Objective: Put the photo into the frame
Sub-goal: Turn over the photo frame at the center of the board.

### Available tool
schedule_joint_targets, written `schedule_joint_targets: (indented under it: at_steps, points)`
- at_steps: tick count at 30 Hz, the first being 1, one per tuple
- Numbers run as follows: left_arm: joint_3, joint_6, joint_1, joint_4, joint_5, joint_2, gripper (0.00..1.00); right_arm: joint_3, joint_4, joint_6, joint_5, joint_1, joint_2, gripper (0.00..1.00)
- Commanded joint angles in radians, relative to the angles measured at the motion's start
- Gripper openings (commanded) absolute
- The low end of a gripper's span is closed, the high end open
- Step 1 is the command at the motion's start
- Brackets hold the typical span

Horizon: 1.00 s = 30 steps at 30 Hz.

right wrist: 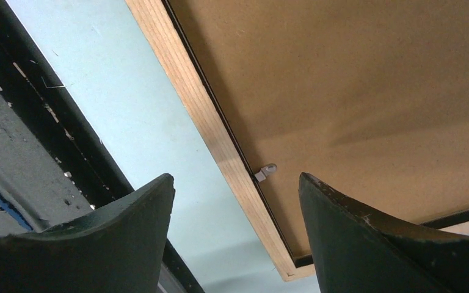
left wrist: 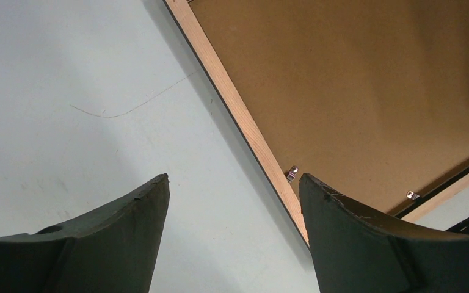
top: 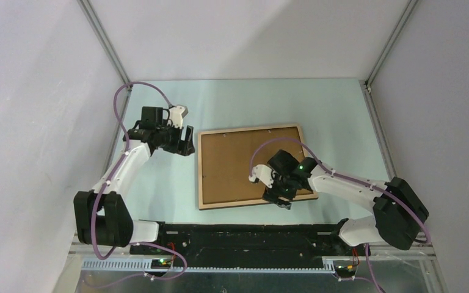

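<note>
The frame (top: 199, 174) lies face down in the middle of the table, its light wood back up. A plain brown backing board (top: 238, 162) sits inside it, with small metal clips (right wrist: 266, 171) at the rim. The photo is hidden. My left gripper (top: 186, 141) hovers open by the frame's far left corner; the wood rim (left wrist: 232, 101) runs between its fingers. My right gripper (top: 279, 198) stands open over the near right part of the frame, with the rim (right wrist: 189, 91) and near corner between its fingers. Neither holds anything.
A black rail (top: 238, 235) runs along the near table edge, close below the frame, and also shows in the right wrist view (right wrist: 67, 146). White enclosure walls stand left, right and behind. Pale green table surface (top: 317, 110) lies beyond the frame.
</note>
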State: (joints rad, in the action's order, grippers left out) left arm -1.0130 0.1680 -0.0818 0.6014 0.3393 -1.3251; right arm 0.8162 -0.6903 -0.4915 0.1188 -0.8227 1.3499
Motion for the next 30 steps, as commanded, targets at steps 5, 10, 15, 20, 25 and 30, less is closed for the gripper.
schedule_joint_targets:
  at_steps: [5, 10, 15, 20, 25, 30]
  points:
    - [0.005, 0.028, 0.004, -0.019, 0.026, 0.015, 0.82, 0.003, 0.052, -0.032, -0.059, -0.036, 0.034, 0.74]
    - [0.0, 0.023, 0.005, -0.019, 0.027, 0.004, 0.82, 0.004, 0.055, -0.033, -0.06, -0.047, 0.058, 0.69]
    - [0.001, 0.022, 0.004, -0.018, 0.026, 0.002, 0.82, 0.005, 0.055, -0.036, -0.062, -0.056, 0.075, 0.65]
    - [0.003, 0.026, 0.003, -0.018, 0.022, 0.009, 0.82, 0.004, 0.056, -0.035, -0.071, -0.063, 0.091, 0.61]
    - [0.006, 0.03, 0.003, -0.018, 0.026, 0.014, 0.83, 0.005, 0.057, -0.033, -0.069, -0.072, 0.111, 0.52]
    - [0.012, 0.039, 0.003, -0.016, 0.045, 0.021, 0.83, 0.014, 0.051, -0.028, -0.078, -0.076, 0.146, 0.41]
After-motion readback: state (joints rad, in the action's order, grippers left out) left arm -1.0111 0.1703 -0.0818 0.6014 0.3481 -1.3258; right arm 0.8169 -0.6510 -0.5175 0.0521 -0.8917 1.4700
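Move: The near rail of the photo frame passes about 4 cm below the right hand, with no clear offset ahead or back. A metal clip sits some 2 cm ahead and 1 cm right of the hand, and the frame's near-right corner about 11 cm right and 1 cm ahead. The brown board's middle is roughly 11 cm ahead and 7 cm left. From the left hand, that stretch of rail is some 26 cm right, 16 cm back and 13 cm below. Right hand sinks about 2.5 cm towards the frame's near rail, fingers closing to roughly half open astride it. ##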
